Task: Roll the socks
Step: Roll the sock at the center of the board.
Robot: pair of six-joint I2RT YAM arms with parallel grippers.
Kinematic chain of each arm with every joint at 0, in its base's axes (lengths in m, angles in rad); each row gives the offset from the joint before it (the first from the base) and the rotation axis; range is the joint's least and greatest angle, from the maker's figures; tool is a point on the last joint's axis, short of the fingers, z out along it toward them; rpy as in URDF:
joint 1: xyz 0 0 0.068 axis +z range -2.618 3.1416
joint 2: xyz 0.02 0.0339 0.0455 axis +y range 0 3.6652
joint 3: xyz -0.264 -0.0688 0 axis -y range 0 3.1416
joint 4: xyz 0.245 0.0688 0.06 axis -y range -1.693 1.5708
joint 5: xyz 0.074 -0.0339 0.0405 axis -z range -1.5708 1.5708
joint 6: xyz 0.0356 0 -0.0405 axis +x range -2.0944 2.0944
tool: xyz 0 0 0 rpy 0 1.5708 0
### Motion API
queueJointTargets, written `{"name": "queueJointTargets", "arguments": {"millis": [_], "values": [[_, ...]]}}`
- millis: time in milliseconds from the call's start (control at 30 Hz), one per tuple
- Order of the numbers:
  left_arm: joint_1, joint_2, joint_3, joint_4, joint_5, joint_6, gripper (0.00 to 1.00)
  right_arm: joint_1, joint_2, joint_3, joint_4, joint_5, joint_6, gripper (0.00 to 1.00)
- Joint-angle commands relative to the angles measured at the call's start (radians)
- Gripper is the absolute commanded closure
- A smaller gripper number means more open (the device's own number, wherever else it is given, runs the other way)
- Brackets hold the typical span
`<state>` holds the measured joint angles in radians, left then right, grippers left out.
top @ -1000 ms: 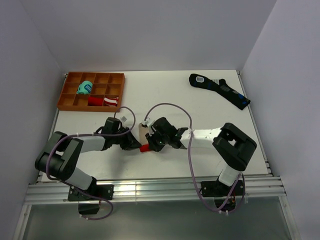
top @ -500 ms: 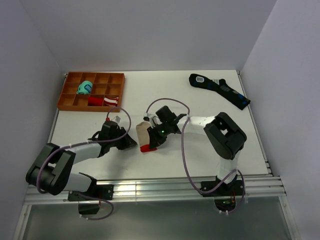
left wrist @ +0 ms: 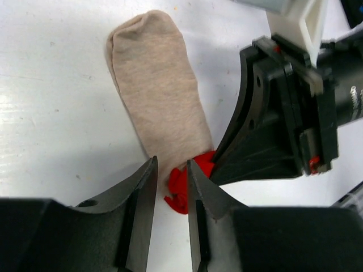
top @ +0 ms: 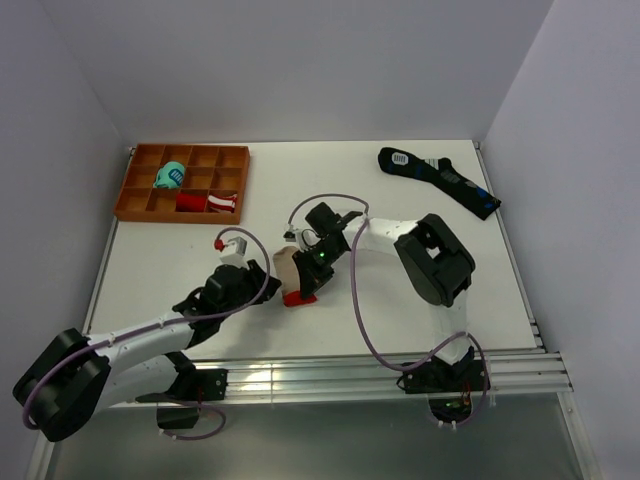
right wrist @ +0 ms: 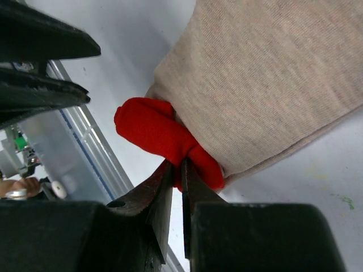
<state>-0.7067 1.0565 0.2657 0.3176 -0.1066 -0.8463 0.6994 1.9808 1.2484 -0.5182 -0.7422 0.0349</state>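
The socks (top: 287, 266) lie flat on the white table as one beige piece with a red end (top: 298, 297) toward the near edge. In the left wrist view the beige part (left wrist: 156, 96) runs away from me and the red end (left wrist: 182, 182) lies bunched beyond my fingertips. My left gripper (left wrist: 170, 170) (top: 270, 288) is slightly open above that end, not clamped. My right gripper (right wrist: 177, 170) (top: 312, 276) is shut on a fold of the red end (right wrist: 164, 139), right beside the beige cuff (right wrist: 266, 85).
An orange divided tray (top: 130, 196) stands at the back left with a teal bundle (top: 170, 176) and a red-and-white bundle (top: 207, 202). A long black sock (top: 440, 178) lies at the back right. The two grippers sit almost touching near the sock's red end.
The left arm has stretched out low toward the near-left, its gripper lifting off the red end. The right arm has swung further back, its gripper still on the red end. The beige part shows more.
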Motion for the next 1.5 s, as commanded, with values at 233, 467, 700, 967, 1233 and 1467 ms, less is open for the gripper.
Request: {"name": "queueJointTargets", "arguments": {"millis": [233,467,700,967,1233,1467], "values": [[-0.154,-0.039,-0.083,0.149,-0.219,0.124,0.64,-0.006,0.095,0.083,-0.17,0.035,-0.024,0.84],[-0.221,0.043,-0.077,0.212,-0.275,0.148,0.62,-0.008,0.136,0.14,-0.235,0.037,-0.024,0.84],[-0.277,0.027,-0.152,0.334,-0.283,0.101,0.52,-0.012,0.162,0.16,-0.259,0.033,-0.058,0.84],[-0.28,0.036,-0.155,0.343,-0.254,0.09,0.45,-0.017,0.167,0.155,-0.253,0.026,-0.059,0.85],[-0.28,0.151,-0.137,0.376,-0.217,0.049,0.45,-0.018,0.176,0.158,-0.253,0.018,-0.061,0.86],[-0.281,0.157,-0.181,0.5,-0.208,0.003,0.45,-0.018,0.173,0.151,-0.253,0.018,-0.064,0.86]]}}
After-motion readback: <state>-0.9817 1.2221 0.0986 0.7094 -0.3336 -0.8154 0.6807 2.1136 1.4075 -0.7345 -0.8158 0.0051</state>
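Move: The rolled red cuff lies about 4 cm to the right of my left hand, 1 cm ahead and some 5 cm below it. The flat beige part of the sock lies roughly 7 cm ahead of my left hand, 2 cm to its right and 6 cm down. My right hand already pinches the cuff, whose middle is about 1 cm to that hand's left and level with it; from there the beige part lies about 6 cm ahead and 3 cm left, slightly lower. I swing my empty left hand back about 4 cm, down some 3 cm and a little right, bringing it round to the near-left side of the red roll. Meanwhile I spread its fingers from a third to just over half open and lift their aim slightly. My right hand stays put, keeps the cuff pinched and tilts about 10 degrees. ##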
